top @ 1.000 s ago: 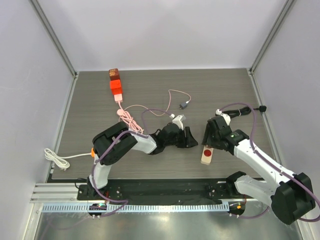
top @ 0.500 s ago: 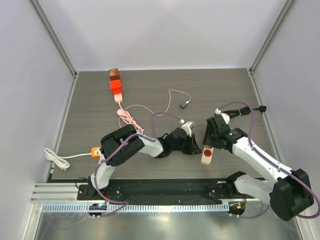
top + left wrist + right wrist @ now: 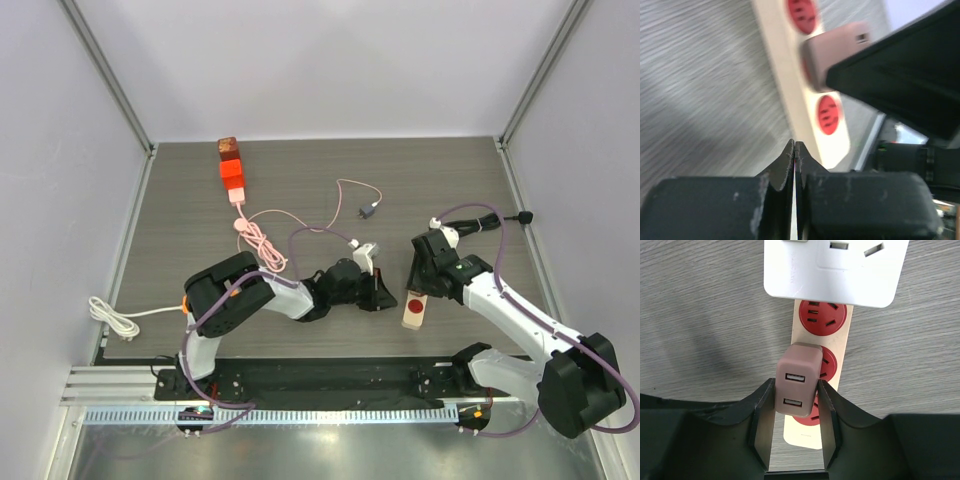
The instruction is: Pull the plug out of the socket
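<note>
A pinkish-brown plug (image 3: 799,375) with two USB ports stands in the middle red socket of a cream power strip (image 3: 800,435). My right gripper (image 3: 796,390) is shut on the plug, one finger against each side. In the top view the right gripper (image 3: 418,283) covers the plug over the strip (image 3: 414,312). My left gripper (image 3: 378,290) lies just left of the strip, shut with nothing in it. In the left wrist view its tips (image 3: 795,145) meet above the table, with the strip (image 3: 785,75) and plug (image 3: 832,50) beyond them.
A white multi-socket block (image 3: 835,270) sits at the strip's far end. A red and orange block (image 3: 232,172) with a coiled pink cable (image 3: 258,238) lies at the back left. A white cable (image 3: 110,315) lies at the left edge, a small grey connector (image 3: 368,211) mid-table.
The left gripper's jaws have gone from open to shut and it has shifted slightly towards the strip. The right gripper's fingers have narrowed onto the plug.
</note>
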Robot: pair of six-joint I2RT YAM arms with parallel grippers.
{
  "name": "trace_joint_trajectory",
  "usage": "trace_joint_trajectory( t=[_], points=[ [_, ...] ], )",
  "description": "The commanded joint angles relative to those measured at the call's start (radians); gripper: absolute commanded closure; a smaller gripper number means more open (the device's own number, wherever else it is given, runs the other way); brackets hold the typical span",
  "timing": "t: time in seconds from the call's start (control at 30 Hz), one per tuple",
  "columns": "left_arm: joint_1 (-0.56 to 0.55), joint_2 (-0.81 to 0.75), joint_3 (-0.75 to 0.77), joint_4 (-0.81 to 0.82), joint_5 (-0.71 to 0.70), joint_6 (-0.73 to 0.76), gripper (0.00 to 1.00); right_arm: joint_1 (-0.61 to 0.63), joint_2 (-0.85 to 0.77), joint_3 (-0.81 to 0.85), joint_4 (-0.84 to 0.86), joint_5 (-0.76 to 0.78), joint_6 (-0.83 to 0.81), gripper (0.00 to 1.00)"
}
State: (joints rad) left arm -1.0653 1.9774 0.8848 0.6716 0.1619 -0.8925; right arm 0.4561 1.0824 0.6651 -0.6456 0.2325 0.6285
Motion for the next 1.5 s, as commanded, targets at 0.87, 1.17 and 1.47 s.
trace_joint_trajectory(
  t=[0.87,1.17,1.47],
  points=[
    [-0.016,0.258,0.203,-0.211,-0.053,-0.224,1.00,0.003,-0.016,0.050,0.090,0.028,0.004,0.88],
    [-0.015,0.301,0.249,-0.331,-0.084,-0.255,1.00,0.001,-0.042,0.108,0.072,0.051,0.004,0.99],
    [-0.015,0.365,0.276,-0.357,-0.099,-0.284,1.00,0.003,-0.059,0.183,0.021,0.077,-0.003,0.99]
  ],
)
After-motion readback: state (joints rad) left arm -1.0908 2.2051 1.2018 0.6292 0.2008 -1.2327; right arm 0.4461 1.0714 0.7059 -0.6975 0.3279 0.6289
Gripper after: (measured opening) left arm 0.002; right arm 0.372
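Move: The pink plug, on the socket strip, is already between the right fingers, about 1 cm below that hand's point. The left fingers are shut; their goal, the strip's near red outlet, lies about 6 cm to the left hand's right, level ahead and 1 cm lower. From the left hand, the plug stands 6 cm right, 3 cm farther out and slightly higher. The white adapter sits some 8 cm beyond the plug and 1 cm right of it. The pink plug stays pinched in the right fingers, which hold nearly still, then late on pull up about 1.5 cm and drift about 2 cm right. The left hand, fingers kept shut, hops up 2 cm, eases partly down and slides nearly 8 cm right over the strip's near end, rolling some 15 degrees, until its tips bear on the strip beside the plug's near side. ##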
